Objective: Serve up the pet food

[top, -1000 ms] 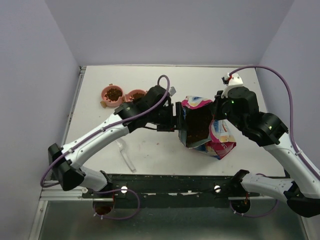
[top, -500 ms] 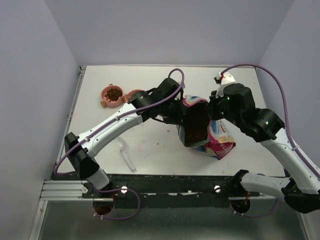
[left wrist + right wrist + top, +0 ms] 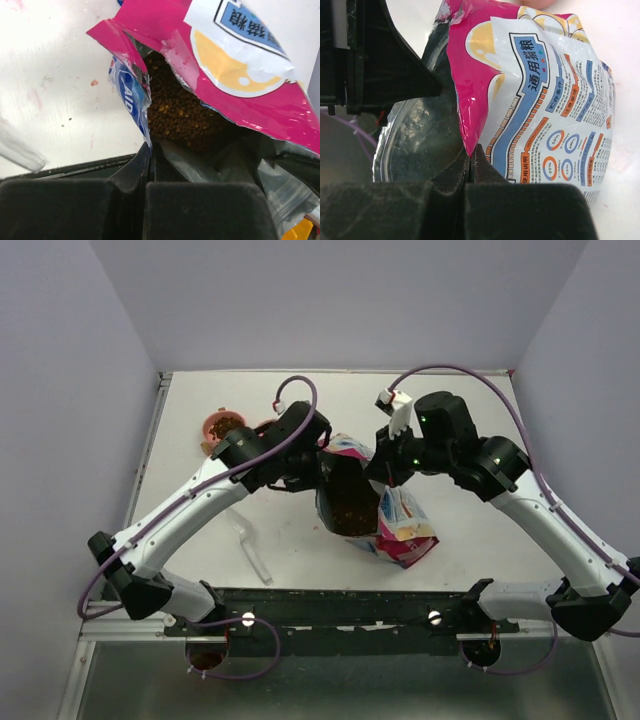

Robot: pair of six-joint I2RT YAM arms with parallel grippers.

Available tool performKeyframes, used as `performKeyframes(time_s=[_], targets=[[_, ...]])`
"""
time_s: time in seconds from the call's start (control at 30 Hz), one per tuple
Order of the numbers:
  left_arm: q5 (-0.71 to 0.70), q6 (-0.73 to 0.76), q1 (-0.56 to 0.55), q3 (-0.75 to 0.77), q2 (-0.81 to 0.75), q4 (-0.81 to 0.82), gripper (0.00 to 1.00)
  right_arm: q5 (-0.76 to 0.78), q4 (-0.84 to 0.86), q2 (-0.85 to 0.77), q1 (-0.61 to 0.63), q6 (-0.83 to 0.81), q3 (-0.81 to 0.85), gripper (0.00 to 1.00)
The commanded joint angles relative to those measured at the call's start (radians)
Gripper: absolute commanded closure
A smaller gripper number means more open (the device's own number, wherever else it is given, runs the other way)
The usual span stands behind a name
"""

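Observation:
The pink bag (image 3: pixel 405 530) stands open in the middle of the table, held between both arms. Dark brown pet food (image 3: pixel 350 502) fills its mouth and also shows in the left wrist view, pet food (image 3: pixel 182 112). My left gripper (image 3: pixel 322 472) is shut on the bag's left rim, pinching the torn edge (image 3: pixel 131 102) between its fingers (image 3: pixel 142 160). My right gripper (image 3: pixel 383 468) is shut on the right rim, with the pink fold of the bag (image 3: pixel 470 100) clamped at its tips (image 3: pixel 485 165). More kibble lies in a pink bowl (image 3: pixel 225 427) at the left.
A clear plastic scoop (image 3: pixel 250 552) lies on the table near the front left, and its end shows in the left wrist view as well, scoop (image 3: pixel 17 150). A second pink bowl (image 3: pixel 266 426) is mostly hidden behind the left arm. A black rail (image 3: pixel 330 605) runs along the near edge.
My left gripper has closed on the bag's left rim. Both arms and the bag have shifted left, closer to the bowls.

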Motion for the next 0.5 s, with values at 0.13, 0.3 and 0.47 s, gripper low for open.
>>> performKeyframes(time_s=[0.13,0.3,0.47], targets=[[-0.095,-0.176,0.006,-0.034,-0.159,0.083,1.00,-0.314,0.016,0.118,0.120,0.033,0.085,0.98],[-0.133,-0.195,0.006,0.043,-0.120,0.076,1.00,-0.098,-0.095,0.156,0.157,0.070,0.147,0.70],[-0.200,-0.213,0.026,0.130,-0.085,0.035,1.00,0.003,-0.155,0.072,0.157,0.000,0.090,0.32]])
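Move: Both hands already pinch the pet-food bag's open rim. From the left hand the bag's middle lies roughly 12 cm right, 4 cm back and 12 cm below; the nearer bowl is about 19 cm ahead and 17 cm left, the scoop some 13 cm back and 24 cm left, both about 24 cm down. From the right hand, the bag's middle is about 2 cm back, 1 cm left and 15 cm below. The right fingers open to over half around the bag's rim, ending their pinch, after that hand has swept about 6 cm left and some 4 cm back towards the left hand, turning a little counter-clockwise. The left hand keeps its rim pinched shut, easing left and back, then forward again and up about 3 cm, with some 10 degrees of counter-clockwise turn. ##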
